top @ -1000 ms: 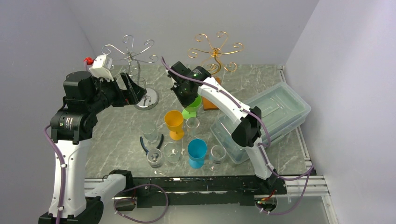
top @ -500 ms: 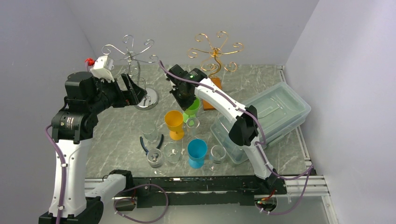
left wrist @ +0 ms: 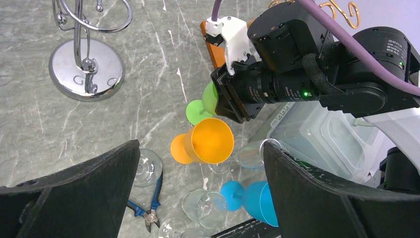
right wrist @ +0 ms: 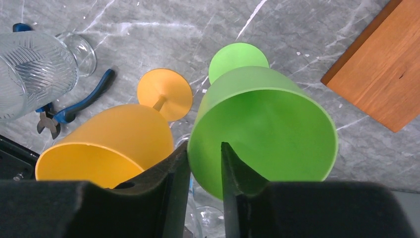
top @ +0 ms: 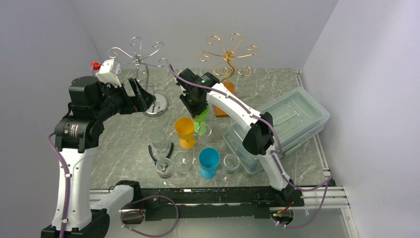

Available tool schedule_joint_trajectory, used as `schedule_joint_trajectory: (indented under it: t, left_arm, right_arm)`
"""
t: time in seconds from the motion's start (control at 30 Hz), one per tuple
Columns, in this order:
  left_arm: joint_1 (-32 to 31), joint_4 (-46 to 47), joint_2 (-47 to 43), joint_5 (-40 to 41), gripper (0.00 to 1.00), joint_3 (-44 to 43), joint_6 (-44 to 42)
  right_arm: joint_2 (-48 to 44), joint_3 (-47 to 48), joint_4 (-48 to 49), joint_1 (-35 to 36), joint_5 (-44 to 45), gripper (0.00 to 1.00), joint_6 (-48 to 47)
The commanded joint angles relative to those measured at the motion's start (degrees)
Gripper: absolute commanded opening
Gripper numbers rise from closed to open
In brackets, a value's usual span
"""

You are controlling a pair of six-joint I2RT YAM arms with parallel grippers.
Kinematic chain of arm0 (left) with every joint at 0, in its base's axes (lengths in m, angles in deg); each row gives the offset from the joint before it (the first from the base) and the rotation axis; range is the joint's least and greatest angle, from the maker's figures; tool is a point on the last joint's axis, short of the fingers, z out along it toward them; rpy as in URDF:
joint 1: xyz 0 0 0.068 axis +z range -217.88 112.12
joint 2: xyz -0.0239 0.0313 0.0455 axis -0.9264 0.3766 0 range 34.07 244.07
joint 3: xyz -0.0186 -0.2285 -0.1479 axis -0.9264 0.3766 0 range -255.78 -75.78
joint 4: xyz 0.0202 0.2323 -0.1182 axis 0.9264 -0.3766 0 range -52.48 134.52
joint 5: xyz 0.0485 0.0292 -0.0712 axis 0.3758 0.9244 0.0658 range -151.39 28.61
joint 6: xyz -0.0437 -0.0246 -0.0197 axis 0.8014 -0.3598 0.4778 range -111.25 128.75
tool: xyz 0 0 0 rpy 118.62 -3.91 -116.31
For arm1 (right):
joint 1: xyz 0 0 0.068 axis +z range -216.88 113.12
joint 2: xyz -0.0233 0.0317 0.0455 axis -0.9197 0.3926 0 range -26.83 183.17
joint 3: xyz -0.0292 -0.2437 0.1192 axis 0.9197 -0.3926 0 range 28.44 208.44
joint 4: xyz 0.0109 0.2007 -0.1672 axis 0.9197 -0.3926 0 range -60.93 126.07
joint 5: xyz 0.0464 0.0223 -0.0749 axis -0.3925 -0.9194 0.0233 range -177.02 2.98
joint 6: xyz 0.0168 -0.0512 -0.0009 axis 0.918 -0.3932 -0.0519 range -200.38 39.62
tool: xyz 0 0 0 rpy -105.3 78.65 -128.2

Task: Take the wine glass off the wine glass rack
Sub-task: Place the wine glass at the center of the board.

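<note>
A green wine glass (right wrist: 262, 129) stands upright on its foot on the marble table, right beside an orange one (right wrist: 106, 144). My right gripper (right wrist: 204, 146) straddles the green rim, one finger outside and one inside, with a small gap showing: open a little. From above, the green wine glass (top: 202, 118) sits just under the right gripper (top: 198, 106). My left gripper (top: 141, 91) hangs wide open near the silver wine glass rack (top: 141, 54), holding nothing. In the left wrist view the left gripper (left wrist: 200, 146) looks down past the silver rack's base (left wrist: 86, 69). I see no glass hanging on either rack.
The gold rack (top: 228, 52) on a wooden base (top: 223, 106) stands behind the right arm. A blue glass (top: 208, 161), several clear glasses (top: 165, 166) and blue-handled pliers (top: 156, 153) crowd the near table. A clear plastic bin (top: 292, 119) lies at the right.
The right gripper came down slightly with the green glass, then its jaws parted from shut. The left arm has not moved.
</note>
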Motion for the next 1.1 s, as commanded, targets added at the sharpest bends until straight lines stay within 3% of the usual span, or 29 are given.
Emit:
schedule_joint_trajectory:
  t: [0.0,1.07]
  left_arm:
    - [-0.15,1.1,-0.81,0.15,1.0,-0.06,-0.96]
    - [-0.15,1.41,0.07,0.38,0.99,-0.33,-0.13]
  right_arm:
    - [-1.33,2.63,0.92,0.28,0.8,0.33,0.24]
    - [-9.06,7.15,1.66,0.46,2.18,0.64,1.14]
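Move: The right gripper is already low and part open, astride the near side of the green wine glass's rim. The glass's middle lies about 3 cm ahead and 7 cm below. From this hand the orange glass stands some 3 cm back and 6 cm left, a clear glass about 7 cm back and 2 cm right, and the wooden base some 15 cm ahead and 11 cm right. From the left hand the green glass is about 11 cm ahead, 20 cm right and 30 cm below. Open the right fingers further, from about a quarter to nearly two thirds, and lift the gripper off the green glass's rim, slowly at first and then faster, about 6 cm up in all. As it rises, let the fingertips swing some 10 degrees forward and left. ##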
